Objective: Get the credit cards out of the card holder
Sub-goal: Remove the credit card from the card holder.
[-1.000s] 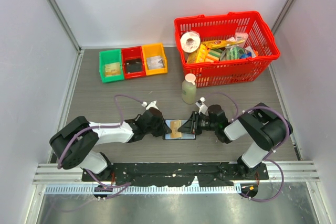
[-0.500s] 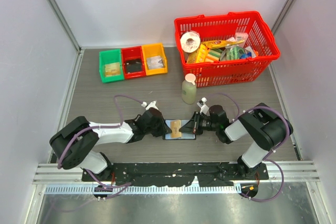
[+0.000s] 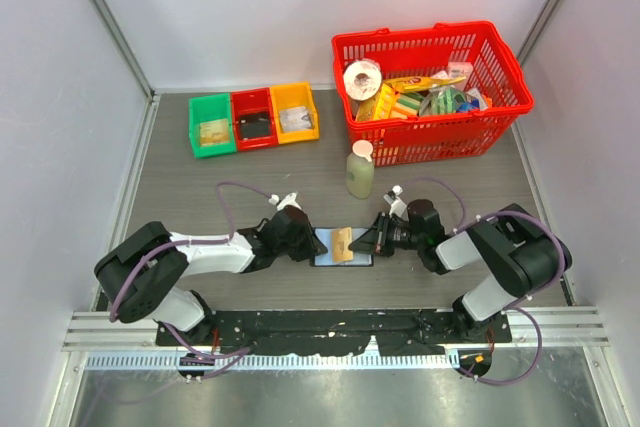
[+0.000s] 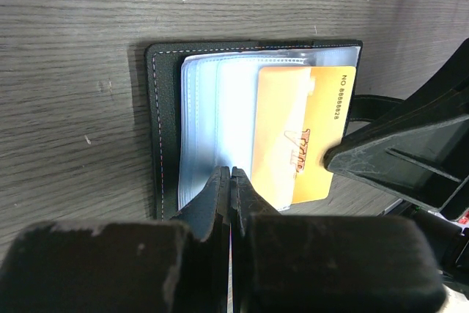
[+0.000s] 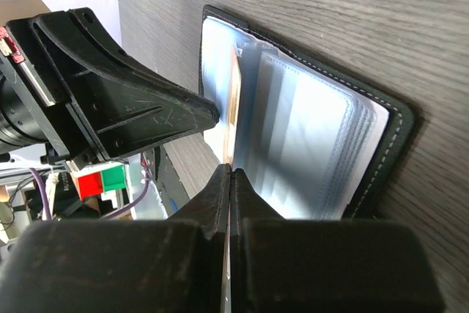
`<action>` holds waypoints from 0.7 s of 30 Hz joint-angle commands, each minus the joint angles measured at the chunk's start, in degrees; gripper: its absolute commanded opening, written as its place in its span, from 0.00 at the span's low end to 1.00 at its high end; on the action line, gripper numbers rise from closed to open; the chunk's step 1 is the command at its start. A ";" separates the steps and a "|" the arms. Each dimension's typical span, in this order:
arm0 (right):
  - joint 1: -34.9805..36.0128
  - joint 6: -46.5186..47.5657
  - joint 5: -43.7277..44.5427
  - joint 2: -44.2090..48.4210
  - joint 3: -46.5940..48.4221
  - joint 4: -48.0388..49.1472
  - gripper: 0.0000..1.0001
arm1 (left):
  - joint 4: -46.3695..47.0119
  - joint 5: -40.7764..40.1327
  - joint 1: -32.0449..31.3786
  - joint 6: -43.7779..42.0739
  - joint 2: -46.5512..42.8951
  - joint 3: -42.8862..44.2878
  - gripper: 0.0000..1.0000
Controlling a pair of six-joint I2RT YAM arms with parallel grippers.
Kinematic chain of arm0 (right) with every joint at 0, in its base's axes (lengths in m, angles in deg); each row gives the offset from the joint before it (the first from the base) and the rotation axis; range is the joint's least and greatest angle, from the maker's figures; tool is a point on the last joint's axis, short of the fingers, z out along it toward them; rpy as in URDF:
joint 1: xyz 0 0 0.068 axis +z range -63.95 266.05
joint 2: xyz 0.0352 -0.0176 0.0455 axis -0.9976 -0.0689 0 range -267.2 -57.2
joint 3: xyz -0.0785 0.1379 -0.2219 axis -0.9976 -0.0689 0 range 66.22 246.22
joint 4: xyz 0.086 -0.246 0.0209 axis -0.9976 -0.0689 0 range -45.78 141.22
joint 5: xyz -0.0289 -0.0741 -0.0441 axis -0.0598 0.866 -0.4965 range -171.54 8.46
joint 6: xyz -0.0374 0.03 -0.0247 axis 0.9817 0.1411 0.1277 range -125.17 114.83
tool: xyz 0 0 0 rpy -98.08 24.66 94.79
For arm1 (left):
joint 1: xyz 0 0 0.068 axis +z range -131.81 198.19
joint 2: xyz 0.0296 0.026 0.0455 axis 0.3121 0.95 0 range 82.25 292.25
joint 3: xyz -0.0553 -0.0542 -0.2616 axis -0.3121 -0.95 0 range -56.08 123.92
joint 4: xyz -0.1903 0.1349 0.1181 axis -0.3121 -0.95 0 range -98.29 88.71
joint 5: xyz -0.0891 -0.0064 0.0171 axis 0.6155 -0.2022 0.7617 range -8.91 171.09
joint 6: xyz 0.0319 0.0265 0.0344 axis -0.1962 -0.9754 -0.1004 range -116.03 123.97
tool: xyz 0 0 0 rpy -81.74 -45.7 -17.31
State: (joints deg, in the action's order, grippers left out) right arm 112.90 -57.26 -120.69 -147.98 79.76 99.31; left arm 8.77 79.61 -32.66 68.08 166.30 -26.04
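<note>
The black card holder (image 3: 352,259) lies open on the table between my two grippers, its pale blue plastic sleeves (image 4: 216,119) facing up. A yellow-orange credit card (image 4: 304,133) sticks partway out of a sleeve towards the right arm. My right gripper (image 5: 231,170) is shut on that card's outer edge, and the card (image 5: 236,100) runs edge-on into its tips. My left gripper (image 4: 231,174) is shut, with its tips resting on the sleeves at the holder's left half (image 4: 165,122). In the top view the left gripper (image 3: 316,244) and right gripper (image 3: 364,243) face each other across the holder.
A pale green bottle (image 3: 359,172) stands just behind the holder. A red basket (image 3: 440,139) full of groceries sits at the back right. Green (image 3: 210,100), red (image 3: 251,95) and orange (image 3: 291,88) trays stand in a row at the back left.
The right gripper has closed on the yellow card and drawn back to the right. The card has slid a little further out. The left gripper has stayed put.
</note>
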 commanded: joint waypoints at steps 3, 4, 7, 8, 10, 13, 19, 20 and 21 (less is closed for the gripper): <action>-2.06 5.95 0.04 7.97 0.96 -10.55 0.01 | -6.20 -2.92 -0.13 -1.27 0.24 -2.44 0.00; -2.24 8.13 1.18 10.69 1.31 -15.79 0.01 | -6.20 -3.01 -0.13 -1.36 -0.37 -2.53 0.00; -2.50 13.58 4.61 15.98 4.20 -27.50 0.01 | -6.37 -3.44 -0.13 -1.71 -2.22 -2.53 0.00; -2.59 15.86 6.01 18.34 5.43 -33.19 0.01 | -6.46 -3.62 -0.13 -2.06 -3.01 -2.45 0.00; -2.86 17.98 7.51 21.07 6.58 -38.94 0.01 | -6.72 -3.62 -0.21 -2.59 -4.50 -2.09 0.00; -2.94 19.05 8.39 23.72 7.55 -43.34 0.01 | -7.51 -3.97 -0.04 -3.91 -7.23 -1.31 0.10; -2.94 20.10 7.35 28.46 9.22 -47.30 0.01 | -11.80 -5.20 0.84 -9.52 -15.22 1.59 0.59; -2.94 20.28 6.99 29.60 9.92 -47.74 0.01 | -12.52 -4.60 1.45 -11.02 -16.62 2.21 0.66; -2.94 20.89 6.38 31.09 10.27 -47.74 0.01 | -13.31 -3.55 2.06 -12.95 -17.60 3.08 0.74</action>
State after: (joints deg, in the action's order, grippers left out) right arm 110.19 -39.45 -113.35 -121.38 86.40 54.88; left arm -0.98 76.18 -32.22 61.96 153.64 -27.00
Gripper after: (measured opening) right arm 0.027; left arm 0.628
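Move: The right gripper already has the credit card by its right edge. The card's middle is about 3 cm to this hand's left and 1 cm lower, and the open card holder's middle is under it, some 3 cm left and 3 cm down. The bottle stands roughly 16 cm ahead. From the left gripper, shut on the holder's left sleeves, the card is about 4 cm right, 1 cm ahead and 1 cm higher. Keep the card pinched in the right gripper and draw it right, about 4.5 cm, out of the sleeve, climbing some 2.5 cm and tipping the fingers roughly 15 degrees further down. Hold the left fingers on the sleeves at first, then slip them off leftwards, lift, and open them to over half. ##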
